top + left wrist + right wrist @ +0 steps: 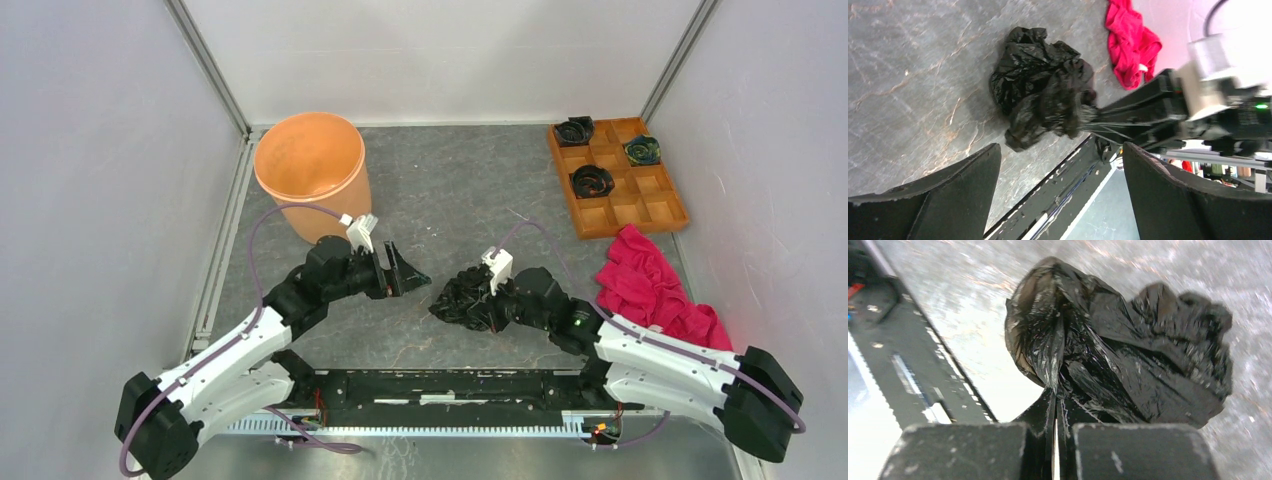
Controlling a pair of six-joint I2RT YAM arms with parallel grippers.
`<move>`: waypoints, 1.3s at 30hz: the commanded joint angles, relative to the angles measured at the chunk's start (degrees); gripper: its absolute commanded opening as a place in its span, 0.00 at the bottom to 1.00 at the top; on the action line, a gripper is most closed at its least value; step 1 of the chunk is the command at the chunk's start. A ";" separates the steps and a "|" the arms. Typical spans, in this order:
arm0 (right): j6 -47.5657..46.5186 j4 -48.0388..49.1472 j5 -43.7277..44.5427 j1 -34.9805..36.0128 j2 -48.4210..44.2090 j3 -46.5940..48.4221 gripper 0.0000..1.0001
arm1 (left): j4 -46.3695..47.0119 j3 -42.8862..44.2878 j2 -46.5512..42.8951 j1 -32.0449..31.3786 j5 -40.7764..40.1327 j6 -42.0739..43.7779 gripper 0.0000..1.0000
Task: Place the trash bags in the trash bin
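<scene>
The trash bags (pixel 463 295) are one crumpled lump of glossy black film on the grey table, near its middle. My right gripper (pixel 487 302) is shut on the lump's right side; in the right wrist view the fingers (pixel 1044 412) pinch a fold of the black bag (pixel 1118 355). My left gripper (pixel 408 272) stands open a little left of the lump, apart from it, with the black bag (pixel 1045 92) showing beyond its fingers (pixel 960 192) and nothing between them. The trash bin (pixel 312 172), a round orange bucket, stands upright at the back left.
An orange-brown tray (pixel 668 215) with small black rolls sits at the back right. A pink-red cloth (pixel 650 285) lies behind the right arm. White walls close in both sides and the back. The arms' black base rail (pixel 450 385) runs along the near edge.
</scene>
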 commanded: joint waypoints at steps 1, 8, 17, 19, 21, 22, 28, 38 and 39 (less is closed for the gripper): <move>0.67 9.06 -7.63 0.25 -4.01 0.46 0.00 | 3.62 -2.90 -0.07 -0.17 1.17 -0.14 0.95; 4.98 11.60 -10.64 0.19 -6.15 5.21 0.00 | 9.18 -5.90 -11.19 -0.17 2.51 -1.07 1.00; 10.76 11.45 -7.37 0.19 -7.47 8.74 0.00 | 15.73 -6.30 -12.37 -0.81 12.77 -1.20 1.00; 12.40 12.36 -7.09 0.18 -7.52 8.58 0.00 | 16.24 -6.28 -11.18 -2.02 13.18 -1.10 1.00; 13.85 12.82 -6.76 0.18 -7.57 8.43 0.00 | 15.68 -6.01 -10.14 -3.32 11.79 -0.79 1.00; 14.40 12.98 -6.55 0.18 -7.85 8.26 0.00 | 14.48 -5.76 -9.55 -3.79 10.41 -0.63 0.98; 16.94 13.38 -3.10 0.19 -12.36 5.66 0.00 | -0.66 -1.37 -6.18 -4.03 -1.46 3.82 0.72; 18.10 11.35 -0.47 0.16 -14.05 5.64 0.01 | 17.10 -5.72 -3.12 -4.21 8.01 -4.31 0.53; 17.68 9.82 -0.30 0.23 -13.55 7.16 0.01 | 16.67 -4.99 -2.54 -4.21 7.63 -3.83 0.46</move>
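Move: The trash bag is already pinched near its right end by the right gripper. Its middle lies about 6 cm left of that hand point, 3 cm farther out and 3 cm lower. From the open left gripper, the trash bag is some 12 cm to the right, 2 cm back and 11 cm below. The trash bin stands about 21 cm left of the left hand, 21 cm farther out, its middle some 6 cm lower. Keep the right gripper shut on the trash bag and raise it about 16 cm, shifting slightly left and levelling its fingers some 30 degrees. Dip the left gripper briefly, lift it about 8 cm while drawing back, then lower it and ease it right to the bag's raised near edge. Bring its fingers to half shut around that edge. ##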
